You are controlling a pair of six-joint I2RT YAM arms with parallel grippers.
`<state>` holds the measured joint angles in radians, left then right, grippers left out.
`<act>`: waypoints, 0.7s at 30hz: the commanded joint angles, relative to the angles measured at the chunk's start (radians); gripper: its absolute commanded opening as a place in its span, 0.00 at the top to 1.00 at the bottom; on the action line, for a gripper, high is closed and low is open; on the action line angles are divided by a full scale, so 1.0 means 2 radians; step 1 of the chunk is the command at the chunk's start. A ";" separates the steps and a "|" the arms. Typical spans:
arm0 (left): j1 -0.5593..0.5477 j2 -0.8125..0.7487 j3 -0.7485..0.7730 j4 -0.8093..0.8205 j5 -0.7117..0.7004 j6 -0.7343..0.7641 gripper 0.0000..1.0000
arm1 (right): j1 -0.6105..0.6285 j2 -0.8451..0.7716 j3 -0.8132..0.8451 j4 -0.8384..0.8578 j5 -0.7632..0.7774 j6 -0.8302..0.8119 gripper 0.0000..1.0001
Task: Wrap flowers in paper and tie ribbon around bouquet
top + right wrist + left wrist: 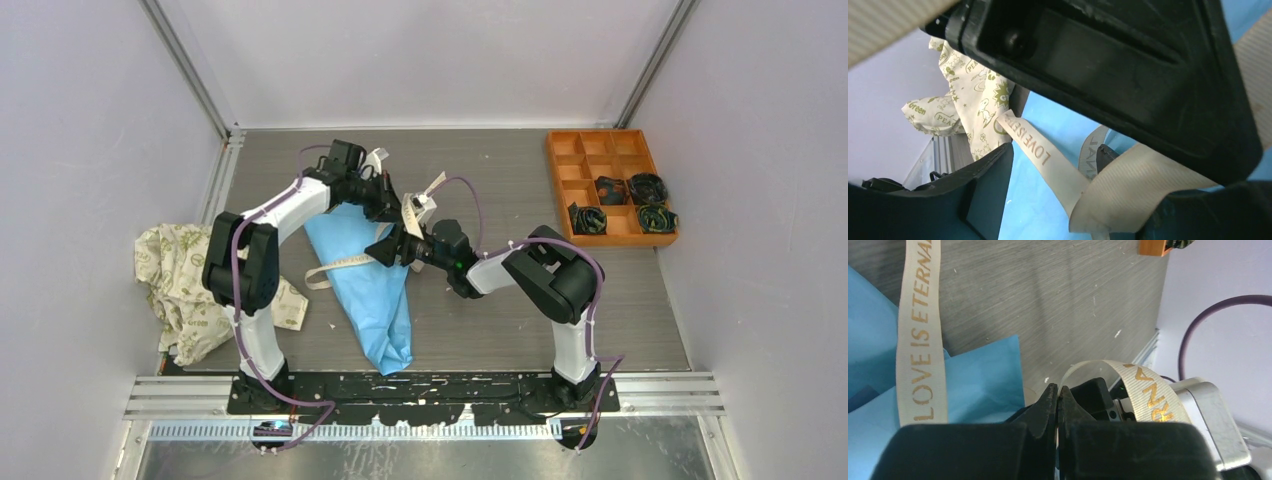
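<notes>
The bouquet lies mid-table as a light blue paper cone, narrow end toward the arms. Its flowers are hidden under the left arm. A beige ribbon printed with gold letters crosses the cone, and its ends rise near the grippers. My left gripper is shut on a strand of ribbon that loops up to the right; it hovers over the cone's wide end. My right gripper is open just below it, with ribbon running between its fingers and draping over the right finger.
A crumpled cream cloth with green print lies at the left edge. An orange compartment tray at the back right holds small dark coils. The two wrists are very close together above the cone.
</notes>
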<state>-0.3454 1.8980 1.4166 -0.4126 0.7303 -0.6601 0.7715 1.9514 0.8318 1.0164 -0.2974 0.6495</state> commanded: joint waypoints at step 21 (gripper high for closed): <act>0.038 -0.101 0.092 -0.104 -0.003 0.452 0.19 | -0.035 -0.025 0.083 -0.216 -0.017 0.098 0.99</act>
<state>-0.2764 1.8565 1.6024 -0.5407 0.6491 -0.1444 0.7074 1.9415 0.9089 0.7158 -0.2989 0.7761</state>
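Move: The ribbon strand the right hand closes on lies just below its open fingers, about 1 cm ahead and 2 cm down; from the left hand, still shut on the ribbon looped over the right gripper, it is some 6 cm back, 4 cm left and 4 cm down. The blue paper's middle is about 8 cm back, 3 cm left and 8 cm below the right hand; the ribbon's outer bend lies 6 cm back, 12 cm left, 7 cm down. The right sinks about 3 cm, pinching the ribbon; the left lets go, rising 5 cm, forward and left. ##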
